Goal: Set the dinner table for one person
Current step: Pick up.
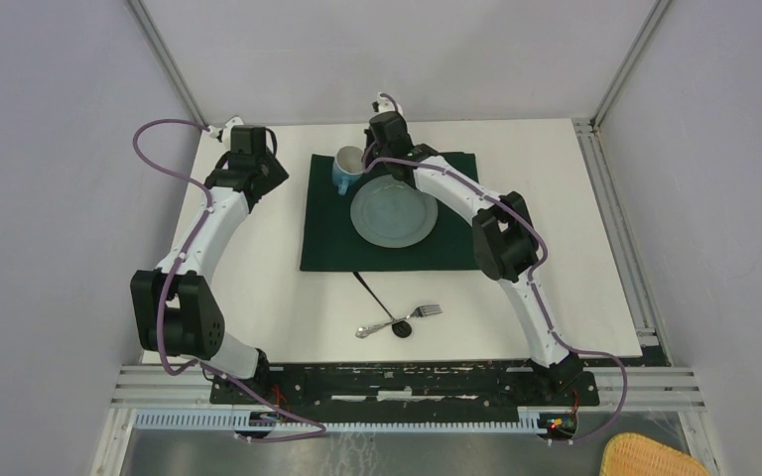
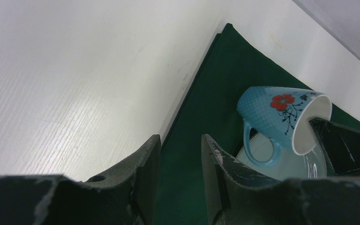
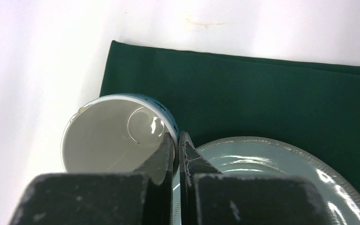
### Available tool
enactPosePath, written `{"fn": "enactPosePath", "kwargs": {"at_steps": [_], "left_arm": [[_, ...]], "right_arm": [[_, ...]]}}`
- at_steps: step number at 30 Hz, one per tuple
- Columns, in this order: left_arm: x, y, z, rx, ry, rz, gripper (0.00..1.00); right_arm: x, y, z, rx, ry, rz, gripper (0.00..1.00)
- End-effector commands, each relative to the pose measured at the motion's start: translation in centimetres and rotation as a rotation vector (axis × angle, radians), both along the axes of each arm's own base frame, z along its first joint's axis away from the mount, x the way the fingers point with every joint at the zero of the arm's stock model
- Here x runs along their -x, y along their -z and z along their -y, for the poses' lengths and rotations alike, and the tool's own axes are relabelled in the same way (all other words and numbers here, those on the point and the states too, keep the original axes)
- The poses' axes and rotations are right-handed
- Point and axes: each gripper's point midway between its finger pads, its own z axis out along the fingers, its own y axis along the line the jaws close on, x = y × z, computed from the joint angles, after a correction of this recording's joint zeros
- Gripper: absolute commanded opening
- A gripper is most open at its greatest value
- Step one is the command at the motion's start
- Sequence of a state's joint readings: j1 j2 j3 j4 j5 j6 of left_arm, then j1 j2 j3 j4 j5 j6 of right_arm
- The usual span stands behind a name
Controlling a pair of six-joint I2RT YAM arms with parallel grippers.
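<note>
A blue flowered mug (image 1: 347,169) (image 2: 267,110) (image 3: 108,136) hangs tilted over the far left part of the dark green cloth (image 1: 332,243) (image 2: 215,84) (image 3: 262,89), its handle down by the plate's rim. My right gripper (image 1: 365,159) (image 3: 176,135) is shut on the mug's rim, one finger inside and one outside. A pale blue-green plate (image 1: 394,213) (image 2: 290,164) (image 3: 272,159) lies on the cloth. My left gripper (image 1: 270,171) (image 2: 180,138) stands open and empty above the cloth's left edge, left of the mug. All rests on the white dinner table (image 1: 258,297) (image 2: 75,70) (image 3: 51,56).
A fork (image 1: 425,311) and a thin black spoon (image 1: 372,290) lie on the table in front of the cloth. A wicker basket (image 1: 650,456) sits off the table at the bottom right. Metal rails frame the table's right and near edges.
</note>
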State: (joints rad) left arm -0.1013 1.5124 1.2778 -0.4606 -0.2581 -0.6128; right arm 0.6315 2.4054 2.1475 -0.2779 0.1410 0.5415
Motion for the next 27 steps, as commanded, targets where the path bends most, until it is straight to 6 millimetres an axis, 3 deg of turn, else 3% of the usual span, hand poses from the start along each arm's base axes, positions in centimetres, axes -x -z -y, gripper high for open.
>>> {"fn": "enactPosePath", "kwargs": {"at_steps": [1,15,27], "left_arm": [[-0.8,-0.7,0.1,0.014,0.004,0.042,0.45],[-0.9,-0.6,0.3,0.019,0.011,0.044,0.45],[-1.1,-0.6,0.9,0.048,0.023,0.054,0.45]], "right_arm": [[-2.1,-10.9,2.0,-0.142,0.069,0.201,0.00],[-4.2,-11.9,9.0,-0.101,0.214,0.230,0.00],[-4.1,-12.8,15.8,-0.005,0.314,0.230,0.00]]}}
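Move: The right hand already holds the mug off the table by its right-hand rim, the mug's middle some 4 cm left of the fingers and 4 cm below. The placemat's far right corner, where it seems bound, lies about 30 cm to the right, 11 cm ahead and 13 cm lower; the plate's middle is roughly 7 cm right, 8 cm back and 12 cm below. From the idle left hand that corner is about 50 cm right, 20 cm ahead and 19 cm below. Keeping its closed pinch on the mug's rim, the right hand carries the mug steadily to the right, about 14 cm, past the far side of the plate towards the far right part of the placemat. It also drifts nearly 4 cm forward and rises some 3 cm, while the wrist swings about 15 degrees clockwise. ##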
